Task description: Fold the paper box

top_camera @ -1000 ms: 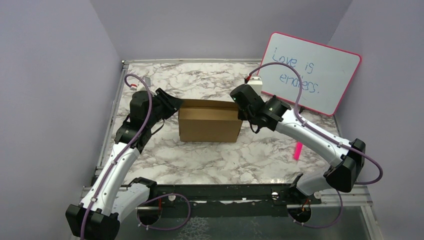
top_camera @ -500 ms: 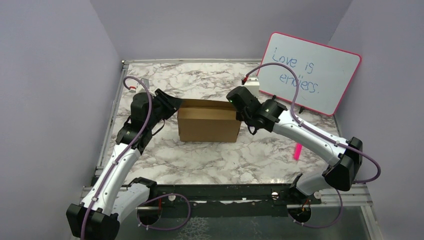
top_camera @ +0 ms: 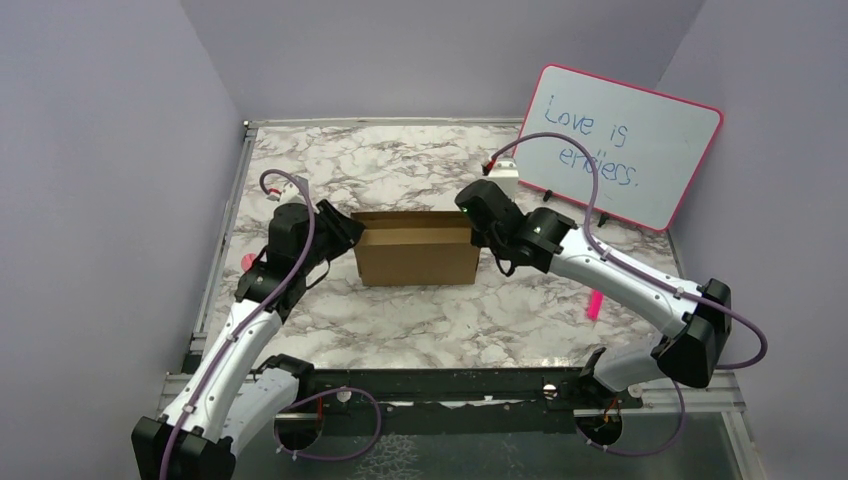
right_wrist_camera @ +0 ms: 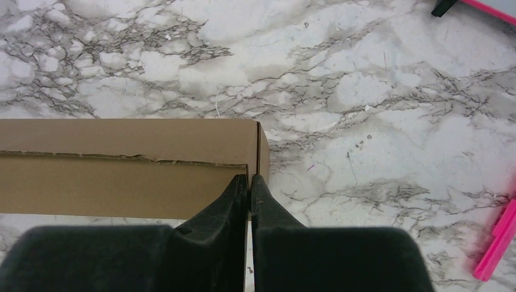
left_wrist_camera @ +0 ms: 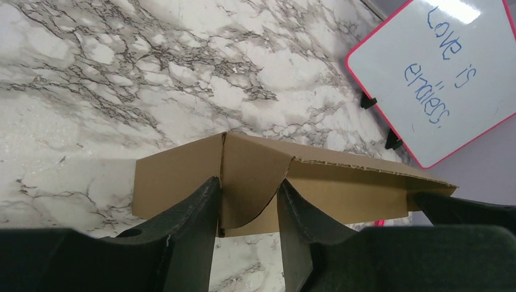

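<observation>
The paper box (top_camera: 418, 262) is a brown cardboard box standing on the marble table with its top open. My left gripper (top_camera: 345, 232) is at its left end. In the left wrist view the left gripper (left_wrist_camera: 246, 181) stands open, and a rounded flap of the paper box (left_wrist_camera: 252, 176) lies in the gap between the fingers. My right gripper (top_camera: 478, 225) is at the right end. In the right wrist view the right gripper (right_wrist_camera: 249, 177) is shut on the thin end wall at the corner of the paper box (right_wrist_camera: 122, 164).
A pink-rimmed whiteboard (top_camera: 620, 145) with blue writing leans at the back right. A pink marker (top_camera: 596, 300) lies to the right of the box. A small pink thing (top_camera: 247, 262) lies near the left rail.
The box and the left gripper have shifted toward the near edge of the table. The left arm has swung down and nearer with it.
</observation>
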You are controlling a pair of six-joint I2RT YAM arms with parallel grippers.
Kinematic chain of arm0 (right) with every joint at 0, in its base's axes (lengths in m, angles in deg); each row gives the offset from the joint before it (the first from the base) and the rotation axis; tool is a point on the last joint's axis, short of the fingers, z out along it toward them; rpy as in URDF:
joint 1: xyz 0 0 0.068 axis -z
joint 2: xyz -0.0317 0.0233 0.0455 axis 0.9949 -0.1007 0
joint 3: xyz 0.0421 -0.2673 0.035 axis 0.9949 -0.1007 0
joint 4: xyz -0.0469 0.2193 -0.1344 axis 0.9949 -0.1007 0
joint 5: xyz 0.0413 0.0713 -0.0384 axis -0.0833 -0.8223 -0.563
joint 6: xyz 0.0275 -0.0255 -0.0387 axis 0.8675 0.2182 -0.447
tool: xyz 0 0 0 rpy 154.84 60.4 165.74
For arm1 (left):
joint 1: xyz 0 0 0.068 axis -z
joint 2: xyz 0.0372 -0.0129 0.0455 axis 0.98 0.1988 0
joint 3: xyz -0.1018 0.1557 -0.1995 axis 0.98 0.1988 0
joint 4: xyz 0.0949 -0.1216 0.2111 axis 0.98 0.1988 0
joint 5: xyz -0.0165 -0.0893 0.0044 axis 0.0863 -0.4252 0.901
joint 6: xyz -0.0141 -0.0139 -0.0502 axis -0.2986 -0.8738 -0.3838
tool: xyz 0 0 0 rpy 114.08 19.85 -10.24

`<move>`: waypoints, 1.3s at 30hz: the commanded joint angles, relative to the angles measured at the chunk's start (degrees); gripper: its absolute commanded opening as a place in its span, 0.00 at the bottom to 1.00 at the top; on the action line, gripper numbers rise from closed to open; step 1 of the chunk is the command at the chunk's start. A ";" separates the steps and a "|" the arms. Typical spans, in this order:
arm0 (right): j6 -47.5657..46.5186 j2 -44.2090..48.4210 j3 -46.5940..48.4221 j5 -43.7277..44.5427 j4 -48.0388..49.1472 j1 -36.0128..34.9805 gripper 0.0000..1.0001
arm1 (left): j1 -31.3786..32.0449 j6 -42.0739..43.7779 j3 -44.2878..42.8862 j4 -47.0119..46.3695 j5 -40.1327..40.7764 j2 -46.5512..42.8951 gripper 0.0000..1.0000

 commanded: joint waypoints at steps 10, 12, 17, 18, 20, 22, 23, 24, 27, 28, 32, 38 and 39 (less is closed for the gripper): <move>-4.10 7.72 -5.38 -5.63 5.20 -0.90 0.50 | 0.71 9.58 -2.94 3.29 1.45 -4.21 0.62; -4.84 8.53 -5.29 -5.02 5.29 -0.92 0.58 | 0.71 9.66 -3.72 3.66 1.45 -4.22 0.66; -6.59 9.69 -3.24 -4.95 4.85 -0.88 0.71 | 0.61 9.93 -6.77 6.58 4.50 -4.60 0.77; -6.89 9.95 -3.12 -4.71 5.13 -0.92 0.72 | 0.61 9.63 -7.23 6.89 5.29 -4.76 0.79; -7.42 10.64 -3.02 -3.78 6.13 -0.92 0.77 | 0.66 8.34 -7.92 6.74 6.57 -4.95 0.82; -7.71 11.32 -3.12 -3.04 7.66 -0.84 0.80 | 0.53 6.75 -8.33 5.92 6.93 -4.39 0.83; -7.82 11.67 -3.29 -2.85 8.78 -0.83 0.81 | 0.48 5.91 -8.29 5.19 6.63 -4.05 0.83; -7.86 11.95 -3.58 -2.53 10.26 -0.71 0.83 | 0.40 5.04 -8.09 4.10 6.06 -3.42 0.83; -7.81 12.25 -4.53 -1.52 13.30 -0.17 0.85 | -0.07 2.55 -7.42 1.02 3.74 -1.11 0.83; -7.76 12.17 -4.73 -0.89 13.98 -0.08 0.86 | -0.32 2.22 -7.40 -0.01 2.95 -0.27 0.83; -7.47 11.46 -4.94 0.75 16.31 0.83 0.85 | -1.54 1.61 -7.57 -2.66 1.95 2.51 0.83; -7.10 9.22 -6.19 1.33 19.06 1.71 0.81 | -2.53 2.91 -7.30 -1.98 2.06 3.87 0.78; -6.85 8.97 -6.55 1.27 18.98 1.71 0.81 | -2.54 3.19 -7.00 -1.55 2.07 3.68 0.77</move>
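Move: The box stands open side up between the hands. The right fingers are shut on its right corner, with its middle about 12 cm left, 2 back and 5 below. The left fingers, part open, straddle its left corner, the middle about 12 cm right, 3 back and 5 below. The pink marker lies about 24 cm right of the right hand, 12 back and 9 below. Both hands open wide, edging back, then rise 5 to 8 cm off the box's corners and go forward. ##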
